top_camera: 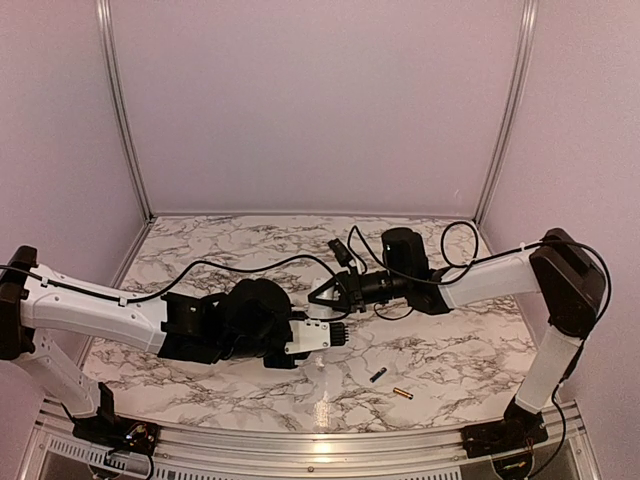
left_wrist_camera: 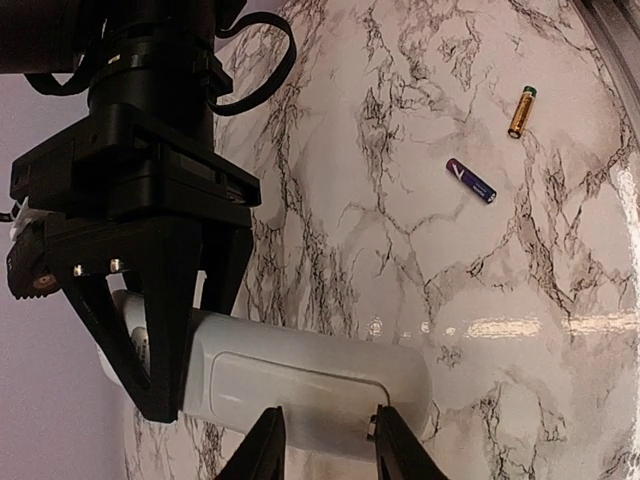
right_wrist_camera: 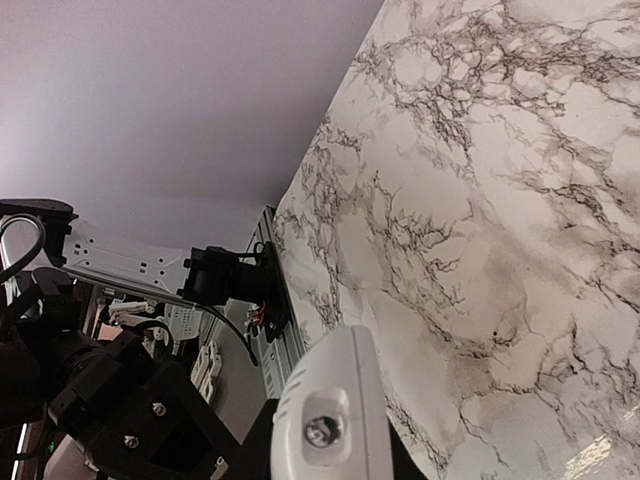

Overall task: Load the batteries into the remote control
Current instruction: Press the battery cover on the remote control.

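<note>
The white remote control hangs well above the marble table, its back with the battery cover turned toward the left wrist camera. My right gripper is shut on one end of it, and the remote's end face shows between those fingers in the right wrist view. My left gripper stands partly open, both fingertips resting on the cover side rather than round the body. In the top view the remote sits between the left gripper and the right gripper. The dark blue battery and the gold battery lie loose on the table.
From above, the dark battery and the gold one lie to the right of the remote, near the front rail. Lilac walls close the back and both sides. Black cables loop over the right arm.
</note>
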`<action>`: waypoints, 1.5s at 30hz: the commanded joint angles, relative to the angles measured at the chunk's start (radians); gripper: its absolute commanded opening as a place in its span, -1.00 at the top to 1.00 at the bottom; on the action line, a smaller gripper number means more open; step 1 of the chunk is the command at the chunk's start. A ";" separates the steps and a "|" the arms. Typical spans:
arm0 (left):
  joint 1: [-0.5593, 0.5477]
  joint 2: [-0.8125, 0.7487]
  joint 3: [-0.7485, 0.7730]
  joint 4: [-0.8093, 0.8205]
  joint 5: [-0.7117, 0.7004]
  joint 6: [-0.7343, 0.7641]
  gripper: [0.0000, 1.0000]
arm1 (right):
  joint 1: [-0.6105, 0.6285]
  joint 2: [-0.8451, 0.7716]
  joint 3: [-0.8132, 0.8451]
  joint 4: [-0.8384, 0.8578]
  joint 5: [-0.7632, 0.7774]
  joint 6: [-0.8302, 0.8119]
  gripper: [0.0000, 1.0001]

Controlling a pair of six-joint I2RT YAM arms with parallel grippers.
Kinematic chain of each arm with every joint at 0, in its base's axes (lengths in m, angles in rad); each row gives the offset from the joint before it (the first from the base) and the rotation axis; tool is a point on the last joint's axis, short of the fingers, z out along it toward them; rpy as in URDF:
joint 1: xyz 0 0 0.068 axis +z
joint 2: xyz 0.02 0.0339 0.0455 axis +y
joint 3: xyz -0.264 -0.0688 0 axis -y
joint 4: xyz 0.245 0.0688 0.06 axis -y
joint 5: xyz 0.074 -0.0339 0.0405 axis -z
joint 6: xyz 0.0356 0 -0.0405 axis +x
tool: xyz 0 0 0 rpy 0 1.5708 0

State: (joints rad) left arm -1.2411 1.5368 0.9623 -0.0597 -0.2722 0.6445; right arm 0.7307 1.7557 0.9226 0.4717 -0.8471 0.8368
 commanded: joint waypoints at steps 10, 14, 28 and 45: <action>-0.006 -0.058 -0.023 0.075 -0.031 0.005 0.34 | 0.007 0.019 -0.010 0.013 -0.036 0.056 1.00; -0.006 -0.035 -0.027 0.062 -0.035 0.003 0.34 | -0.002 0.007 -0.012 0.031 -0.042 0.074 1.00; -0.006 0.044 -0.005 0.019 -0.093 -0.005 0.29 | -0.033 0.012 -0.033 0.074 -0.041 0.098 1.00; 0.034 -0.018 -0.027 0.047 -0.057 -0.222 -0.43 | -0.096 0.037 -0.096 0.179 -0.010 0.155 1.00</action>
State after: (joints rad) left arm -1.2362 1.5585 0.9459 -0.0315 -0.3557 0.5316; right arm 0.6544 1.7702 0.8330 0.5541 -0.8543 0.9447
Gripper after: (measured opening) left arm 0.706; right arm 0.202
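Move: Just off the left fingertips, about 1 cm ahead, 2 cm to the right and 1 cm lower, lies the battery cover area of the remote, which the right hand already grips near its far end. From the right hand that area is some 5 cm back, level sideways and about 1 cm lower. On the table some 15 cm below the left hand lie the purple battery, 6 cm back and 13 cm right, and the brown battery, 10 cm back and 18 cm right. Bobbing at the remote's cover end, the left hand lifts about 1.5 cm, pauses, drops some 2.5 cm, then spreads its fingers wide while easing slightly forward, left and back up, ending clear of the remote. Keeping its grip, the right hand sinks a little, then draws the remote right, down and slightly forward, about 4 cm in all, away from the left fingers. ##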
